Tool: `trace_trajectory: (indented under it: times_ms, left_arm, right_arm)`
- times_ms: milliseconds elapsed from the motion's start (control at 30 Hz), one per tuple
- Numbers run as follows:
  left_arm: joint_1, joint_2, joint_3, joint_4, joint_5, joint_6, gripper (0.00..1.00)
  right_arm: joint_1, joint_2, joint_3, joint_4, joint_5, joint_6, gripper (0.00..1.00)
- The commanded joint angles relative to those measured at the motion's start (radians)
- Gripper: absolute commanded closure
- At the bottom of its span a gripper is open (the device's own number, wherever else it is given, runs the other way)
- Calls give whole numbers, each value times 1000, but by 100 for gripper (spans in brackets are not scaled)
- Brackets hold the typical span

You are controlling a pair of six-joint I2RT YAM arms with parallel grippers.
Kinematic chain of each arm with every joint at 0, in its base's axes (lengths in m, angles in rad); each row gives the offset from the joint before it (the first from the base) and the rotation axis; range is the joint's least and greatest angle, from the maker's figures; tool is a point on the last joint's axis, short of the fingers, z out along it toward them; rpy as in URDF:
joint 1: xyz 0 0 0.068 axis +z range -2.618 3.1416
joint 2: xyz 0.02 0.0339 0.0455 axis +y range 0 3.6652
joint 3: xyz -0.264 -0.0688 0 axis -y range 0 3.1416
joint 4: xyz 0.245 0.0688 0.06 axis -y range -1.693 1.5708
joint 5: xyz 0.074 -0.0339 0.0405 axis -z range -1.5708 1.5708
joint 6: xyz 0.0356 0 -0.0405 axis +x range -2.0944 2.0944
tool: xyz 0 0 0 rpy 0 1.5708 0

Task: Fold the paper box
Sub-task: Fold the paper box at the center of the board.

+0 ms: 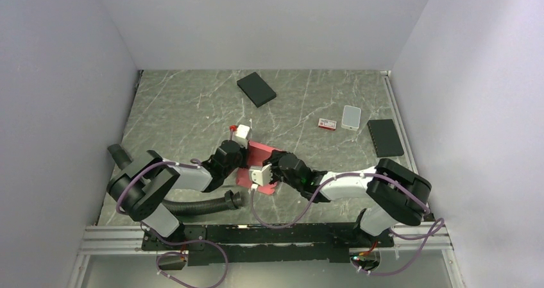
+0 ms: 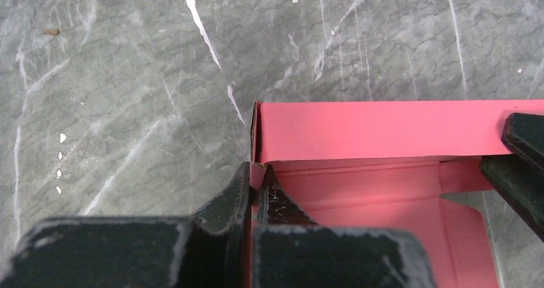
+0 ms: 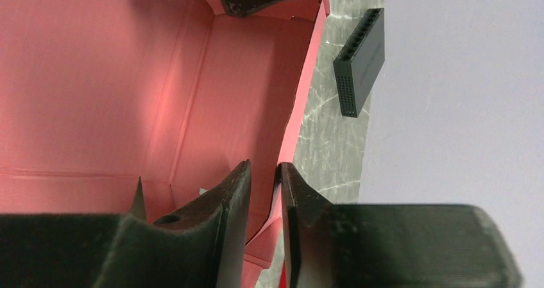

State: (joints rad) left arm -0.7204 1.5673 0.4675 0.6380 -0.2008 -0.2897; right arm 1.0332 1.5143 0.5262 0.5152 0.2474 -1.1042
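Note:
The paper box (image 1: 264, 152) is pinkish-red cardboard, partly raised into walls, lying on the marble table between both arms. My left gripper (image 1: 247, 154) comes in from the left. In the left wrist view it (image 2: 258, 176) is shut on the box's (image 2: 372, 131) far-left corner wall. My right gripper (image 1: 272, 167) reaches in from the right. In the right wrist view its jaws (image 3: 264, 172) stand a narrow gap apart, astride the edge of a side wall of the box (image 3: 96, 76) without pinching it. The right fingers (image 2: 521, 166) show at the left wrist view's right edge.
A black flat box (image 1: 256, 89) lies at the back middle and also shows in the right wrist view (image 3: 360, 60). Another black box (image 1: 385, 137) sits at the right. A tiny red-and-white carton (image 1: 327, 124) and a pale small case (image 1: 351, 117) lie beside it. A black hose (image 1: 199, 204) runs near the left base.

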Motion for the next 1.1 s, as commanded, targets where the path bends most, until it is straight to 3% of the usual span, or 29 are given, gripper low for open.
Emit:
trace_trajectory:
  times_ms: [0,100,333,700,1067]
  left_arm:
    - [-13,-29,21,16,25,-47,100]
    - [-12,-29,28,3,26,-52,100]
    - [-13,-52,35,-28,38,-79,95]
    - [-13,-110,13,-38,43,-101,76]
    - [-11,-147,3,-65,-6,-91,72]
  right_arm:
    - [-13,-32,35,-84,-96,81,72]
    - [-16,-35,31,-73,-90,72,73]
    - [-13,-6,4,2,-46,12,100]
    - [4,45,-5,70,26,-36,100]
    - [14,44,-8,89,39,-45,100]
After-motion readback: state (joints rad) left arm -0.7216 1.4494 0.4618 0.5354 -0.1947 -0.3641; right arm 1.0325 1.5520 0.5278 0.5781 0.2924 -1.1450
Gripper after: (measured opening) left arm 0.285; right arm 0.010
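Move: The right hand has its parted fingertips around the paper box's upright far wall, whose top edge is about 1 cm ahead of it and roughly level. The left hand already pinches that wall's left corner, right at its fingertips; the wall runs from there to its right and slightly back. The box's near panel lies some 9 cm back and 3 cm right of the left hand, and the black box about 23 cm ahead and 3 cm right, both about 4 cm lower. The right fingers close on the far wall's top edge and keep that pinch while the hand eases about 1 cm forward, having risen about 1 cm and sunk again. With that hold taken, the left fingers open to roughly a quarter of their range and let go of the corner, the left hand first drawing back about 1 cm and then rising some 2 cm, its parted tips still on either side of the upright corner. ##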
